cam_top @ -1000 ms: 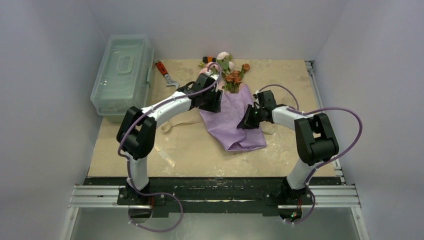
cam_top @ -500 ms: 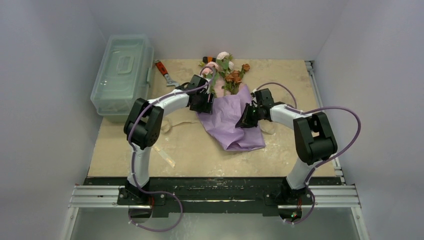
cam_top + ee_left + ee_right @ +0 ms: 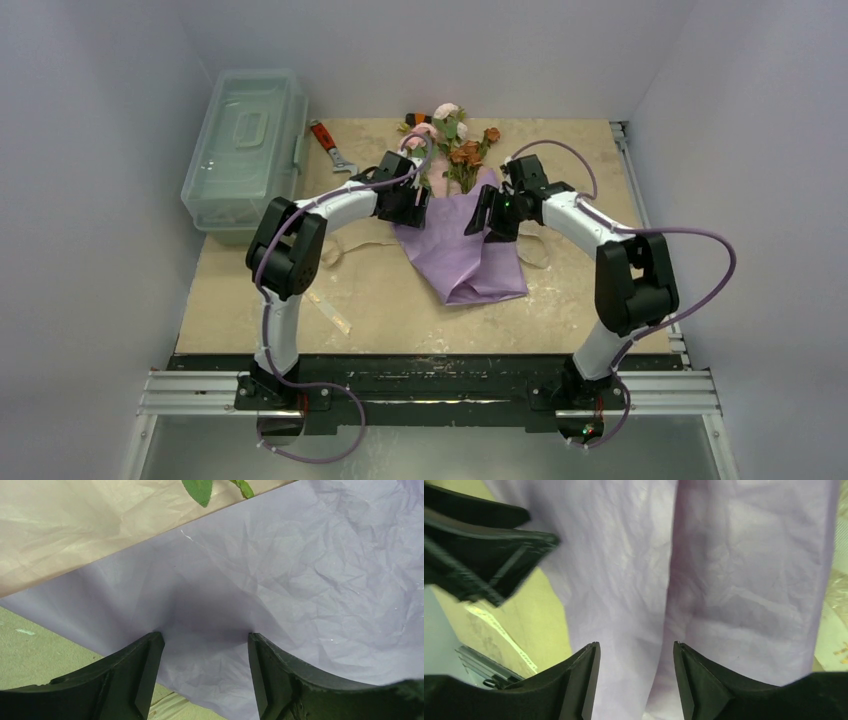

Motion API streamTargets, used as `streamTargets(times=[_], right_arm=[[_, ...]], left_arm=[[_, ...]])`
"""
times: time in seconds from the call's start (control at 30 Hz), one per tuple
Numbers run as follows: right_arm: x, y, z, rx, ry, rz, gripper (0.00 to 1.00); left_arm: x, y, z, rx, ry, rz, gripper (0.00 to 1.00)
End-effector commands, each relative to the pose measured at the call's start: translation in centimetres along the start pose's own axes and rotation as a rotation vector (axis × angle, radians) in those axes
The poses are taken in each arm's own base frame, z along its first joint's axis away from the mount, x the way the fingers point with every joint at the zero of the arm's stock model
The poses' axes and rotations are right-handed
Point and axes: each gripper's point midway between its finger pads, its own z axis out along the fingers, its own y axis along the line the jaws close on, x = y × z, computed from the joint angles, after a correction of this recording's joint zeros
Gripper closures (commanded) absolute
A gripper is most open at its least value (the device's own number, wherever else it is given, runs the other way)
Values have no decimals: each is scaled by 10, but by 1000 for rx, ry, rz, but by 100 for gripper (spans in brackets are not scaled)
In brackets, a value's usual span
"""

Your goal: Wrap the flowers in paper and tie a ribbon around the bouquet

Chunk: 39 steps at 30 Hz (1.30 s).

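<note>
The flowers [image 3: 455, 140] lie at the back of the table, pink, white and orange blooms pointing away. Their stems are hidden under the lilac paper [image 3: 465, 250], which is folded over them into a rough cone narrowing toward me. My left gripper [image 3: 413, 205] stands open at the paper's upper left edge; in its wrist view the open left gripper [image 3: 204, 640] rests over crinkled lilac paper [image 3: 300, 580] with a green leaf [image 3: 200, 487] beyond. My right gripper [image 3: 488, 215], [image 3: 635, 647] is open above a fold in the paper [image 3: 734, 580]. Cream ribbon [image 3: 335, 252] loops out from under the paper.
A clear plastic lidded box [image 3: 250, 140] sits at the back left. A red-handled wrench [image 3: 327, 142] lies beside it. A pale strip [image 3: 330, 312] lies on the table near the front left. White walls enclose the table on three sides.
The right gripper has let go of the paper, opened, and moved back toward the blooms. The left gripper has moved down and left to the paper's upper edge and spread a little wider.
</note>
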Motion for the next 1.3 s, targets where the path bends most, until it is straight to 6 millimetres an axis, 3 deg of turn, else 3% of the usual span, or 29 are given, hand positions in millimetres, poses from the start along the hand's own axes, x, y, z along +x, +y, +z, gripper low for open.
streamTargets(times=[0.0, 0.27, 0.47, 0.57, 0.7, 0.83, 1.1, 1.27], right_arm=[[-32, 35, -54, -33, -131, -96, 37], [30, 106, -61, -233, -10, -311, 42], [59, 120, -31, -384, 82, -293, 61], [75, 110, -2, -413, 165, -273, 70], [102, 80, 35, -371, 264, -262, 75], [134, 50, 53, -353, 351, -232, 77], [176, 4, 55, -278, 423, -205, 79], [178, 5, 33, -254, 426, -220, 84]], left_arm=[[11, 4, 6, 11, 15, 6, 33], [13, 1, 4, 22, 17, -4, 34], [15, 0, 5, 31, 16, -9, 34], [14, -3, 6, 45, 14, -21, 35], [14, -4, 8, 50, 16, -26, 35], [15, -3, 9, 45, 17, -26, 35], [11, 4, 8, 5, 8, -19, 36], [10, 6, 8, -2, 7, -22, 36]])
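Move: The near left corner of the purple paper lies about 14 cm back from the right gripper, 7 cm to its left and 6 cm below. The near right corner is some 12 cm back and 8 cm to the right of the gripper. The ribbon loop sits about 4 cm back and 10 cm to the right, and the orange roses some 14 cm ahead and 3 cm left. From the left gripper the near left corner is about 16 cm back and 6 cm right, slightly below. Lift the right gripper some 9 cm clear of the folded purple paper while swinging it left, then carry it back and down to the near left corner, finishing with a low pull back of about 4 cm along the paper. Turn it about 25 degrees counter-clockwise, left side rising, and draw the open fingers nearly shut. Keep the left fingertips planted on the paper's far left part. ##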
